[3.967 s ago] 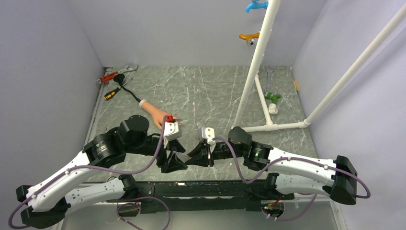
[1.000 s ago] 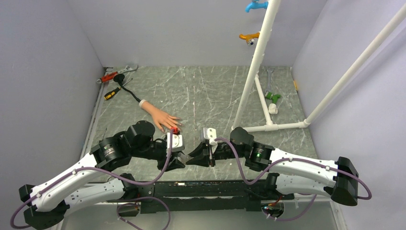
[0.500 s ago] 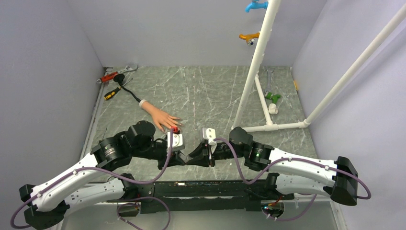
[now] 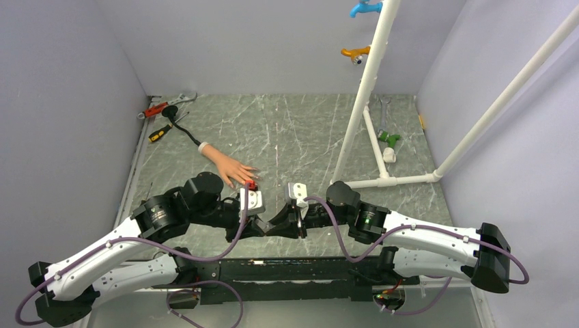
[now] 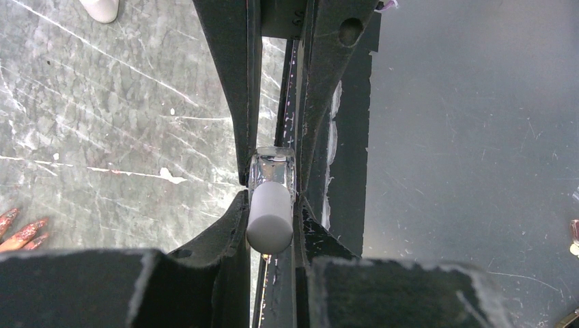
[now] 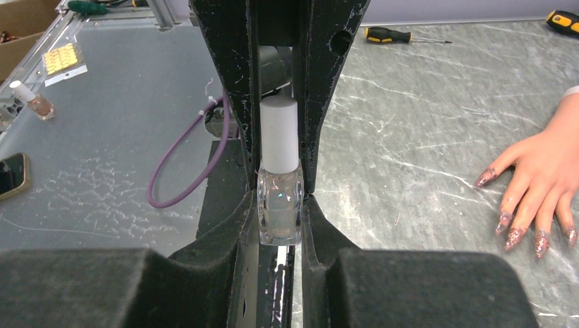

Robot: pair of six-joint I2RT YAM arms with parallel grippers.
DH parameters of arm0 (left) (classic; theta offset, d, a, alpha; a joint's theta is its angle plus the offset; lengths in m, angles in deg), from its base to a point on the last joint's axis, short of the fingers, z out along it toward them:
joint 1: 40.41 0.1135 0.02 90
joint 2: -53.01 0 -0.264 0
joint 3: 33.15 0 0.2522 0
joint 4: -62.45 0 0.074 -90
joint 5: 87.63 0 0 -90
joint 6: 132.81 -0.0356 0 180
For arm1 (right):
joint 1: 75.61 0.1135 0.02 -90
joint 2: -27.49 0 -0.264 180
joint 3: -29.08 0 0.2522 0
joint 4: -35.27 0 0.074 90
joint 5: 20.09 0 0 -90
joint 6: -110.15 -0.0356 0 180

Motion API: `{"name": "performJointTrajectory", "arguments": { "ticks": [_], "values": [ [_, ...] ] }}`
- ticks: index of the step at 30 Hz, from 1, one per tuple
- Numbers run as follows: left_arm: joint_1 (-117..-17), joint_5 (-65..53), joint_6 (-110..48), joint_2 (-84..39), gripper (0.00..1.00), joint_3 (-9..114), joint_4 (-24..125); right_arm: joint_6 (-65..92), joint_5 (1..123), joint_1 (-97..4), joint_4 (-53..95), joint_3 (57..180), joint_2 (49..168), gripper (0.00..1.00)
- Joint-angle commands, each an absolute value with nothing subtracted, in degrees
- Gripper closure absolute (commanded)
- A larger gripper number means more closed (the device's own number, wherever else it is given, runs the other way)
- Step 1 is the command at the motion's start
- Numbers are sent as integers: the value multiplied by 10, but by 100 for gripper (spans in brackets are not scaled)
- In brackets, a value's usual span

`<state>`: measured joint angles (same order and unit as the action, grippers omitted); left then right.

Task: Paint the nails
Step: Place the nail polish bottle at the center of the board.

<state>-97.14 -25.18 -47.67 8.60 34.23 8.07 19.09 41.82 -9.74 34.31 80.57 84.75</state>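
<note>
A small clear bottle [image 6: 280,205] with a white cap [image 6: 280,130] is held in the air between both grippers near the table's front edge. My right gripper [image 6: 280,212] is shut on the glass body. My left gripper [image 5: 271,219] is shut on the white cap [image 5: 270,213]. In the top view the two grippers [image 4: 263,228] [image 4: 276,225] meet tip to tip. The flesh-coloured mannequin hand [image 4: 229,168] lies flat on the table just behind the left gripper. Its glittery reddish-pink nails [image 6: 522,236] point toward me and also show in the left wrist view [image 5: 20,231].
A white pipe frame [image 4: 362,102] stands at the right, with coloured taps up high. Wrenches [image 4: 167,106] and a screwdriver [image 4: 160,133] lie at the back left. Beyond the front edge lie a phone [image 6: 13,174] and another small bottle [image 6: 31,101].
My left gripper moved from over the hand's fingers down and right to meet the right gripper, and is now shut on the bottle's cap. The right arm has hardly moved.
</note>
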Motion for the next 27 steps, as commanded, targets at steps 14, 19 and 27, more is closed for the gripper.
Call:
{"name": "performJointTrajectory", "arguments": {
  "ticks": [14,19,27],
  "values": [
    [-974,-211,-459,77,100,357,90,196,438,-95,365,830,833,61],
    [-974,-207,-458,77,100,359,90,196,442,-96,363,827,827,52],
    [-974,-196,-454,76,100,357,92,196,478,-96,352,824,815,35]
  ]
}}
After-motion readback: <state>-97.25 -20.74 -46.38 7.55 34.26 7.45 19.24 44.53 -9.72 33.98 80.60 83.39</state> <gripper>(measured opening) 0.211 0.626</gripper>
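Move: My two grippers meet over the board's near edge, some 20 cm above it. The nail polish bottle already stands pinched by both, practically at my right hand's point. From my left hand, the middle of the board lies about 28 cm ahead and 5 cm to the right; the mannequin hand's palm is roughly 27 cm ahead and 13 cm left, and the white pipe corner about 26 cm ahead and 22 cm right. I open my right fingers to well over half and let go of the bottle's glass body, easing that hand barely half a centimetre forward and up. My left fingers keep their pinch near the foot of the cap while my left hand takes the bottle about 1 cm forward and 1 cm down, turning only some 5 degrees. ##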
